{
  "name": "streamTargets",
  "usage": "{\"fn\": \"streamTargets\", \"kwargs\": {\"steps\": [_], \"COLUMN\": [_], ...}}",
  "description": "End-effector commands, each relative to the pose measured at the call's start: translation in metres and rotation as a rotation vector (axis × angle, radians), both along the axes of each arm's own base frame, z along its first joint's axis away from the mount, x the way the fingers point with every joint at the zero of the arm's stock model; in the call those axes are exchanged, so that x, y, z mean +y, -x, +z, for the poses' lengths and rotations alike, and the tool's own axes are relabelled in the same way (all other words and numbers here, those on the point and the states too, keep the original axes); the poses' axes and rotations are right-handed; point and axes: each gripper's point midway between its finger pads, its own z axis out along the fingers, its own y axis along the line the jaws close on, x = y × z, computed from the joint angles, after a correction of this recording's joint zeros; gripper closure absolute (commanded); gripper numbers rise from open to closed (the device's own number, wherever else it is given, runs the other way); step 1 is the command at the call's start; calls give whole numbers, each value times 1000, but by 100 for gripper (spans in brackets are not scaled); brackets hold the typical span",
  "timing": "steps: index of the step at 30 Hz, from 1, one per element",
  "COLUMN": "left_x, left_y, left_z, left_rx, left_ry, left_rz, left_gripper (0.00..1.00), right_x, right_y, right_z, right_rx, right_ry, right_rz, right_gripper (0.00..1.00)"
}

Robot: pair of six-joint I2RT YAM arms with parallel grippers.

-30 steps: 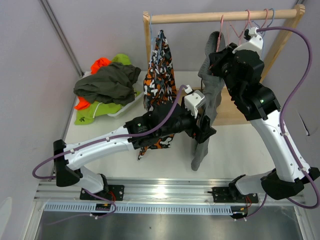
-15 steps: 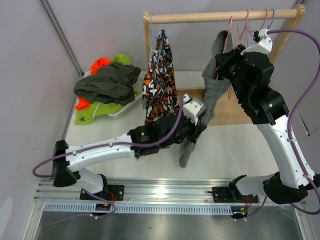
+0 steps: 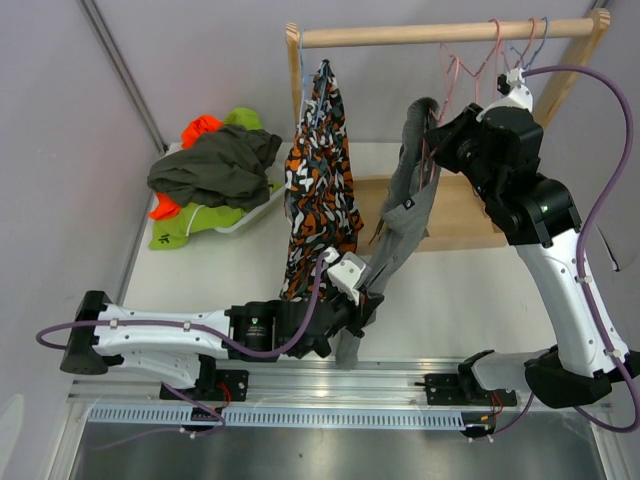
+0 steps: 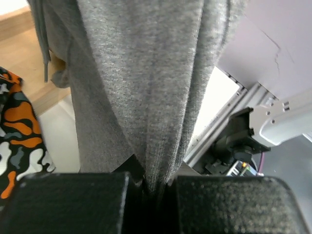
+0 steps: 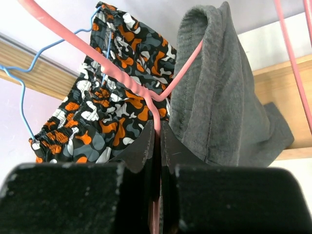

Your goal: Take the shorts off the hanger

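Dark grey shorts (image 3: pixel 408 195) drape over a pink hanger (image 5: pixel 127 77) on the wooden rail (image 3: pixel 430 34). My left gripper (image 3: pixel 364 300) is shut on their lower end (image 4: pixel 146 78), and the cloth stretches down and forward from the hanger. My right gripper (image 3: pixel 432 150) is shut on the pink hanger's wire just below its bend, beside the grey cloth (image 5: pixel 219 97). Camouflage shorts (image 3: pixel 322 170) hang on a blue hanger (image 5: pixel 19 97) further left. More shorts lie piled at the far left: dark grey (image 3: pixel 215 165), orange (image 3: pixel 200 128) and lime green (image 3: pixel 180 228).
The rack's wooden base (image 3: pixel 455 215) and slanted side post (image 3: pixel 570 70) stand behind my right arm. Other empty hangers (image 3: pixel 530 40) hang at the rail's right end. A white tray (image 3: pixel 250 215) holds the pile. The metal rail (image 3: pixel 320 380) runs along the near edge.
My left gripper shut on the grey shorts' lower end and pulled back and down toward the near edge, stretching the cloth. The right arm shifted slightly with the hanger.
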Motion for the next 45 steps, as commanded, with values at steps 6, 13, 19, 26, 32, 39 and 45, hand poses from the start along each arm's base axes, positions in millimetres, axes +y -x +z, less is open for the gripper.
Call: {"fn": "streamTargets", "kwargs": {"steps": [6,13,19,26,32,39,45], "left_x": [-26,-55,-48,-27,-25,-39,-36], "left_y": [35,78,75,82,100,137,141], "left_z": [-11,-31,-53,-83,-79,-82,-71], "left_rx": [-67,-93,-100,-72,-175,-225,-237], "left_ry": [-140,-235,-311,-375,-455,-537,-547], "left_rz": [-114,-166,-136,-103,-114,-132,-109], "left_gripper": [100,100,100,100,100,100,100], "right_x": [-39,-41,-45,-45,-46,-52,-52], "right_y": [-5,-27,-21,-29,-37,-54,-64], "right_z": [80,71,63,59,64,66,67], "right_rx": [-248,-207,-204,-179,-187,-202,-198], "right_ry": [-99,-71,-71,-81,-79,-69,-69], "right_rz": [-150,-174,-174,-156,-169,-206,-219], "right_gripper": [100,100,100,100,100,100,100]}}
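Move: The gray shorts, already pinched low down in the left hand, stretch up towards the pink hanger; their middle lies about 13 cm ahead of that hand, 7 right and 8 above. The hanger is roughly 23 cm ahead, 9 right and 16 higher, the camo shorts 15 ahead, 8 left and 5 higher. From the right hand, gripping the hanger, the gray shorts' middle is some 10 cm back, 6 left and 10 below. The gray shorts, still pinched in the shut left fingers, are drawn away from the hanger: first about 5 cm to the right and a little back, then down, then faster back and down, the wrist rolling some 30 degrees. The right hand keeps its grip on the hanger, sinks about 5 cm while tipping down, then eases forward against the pull. ##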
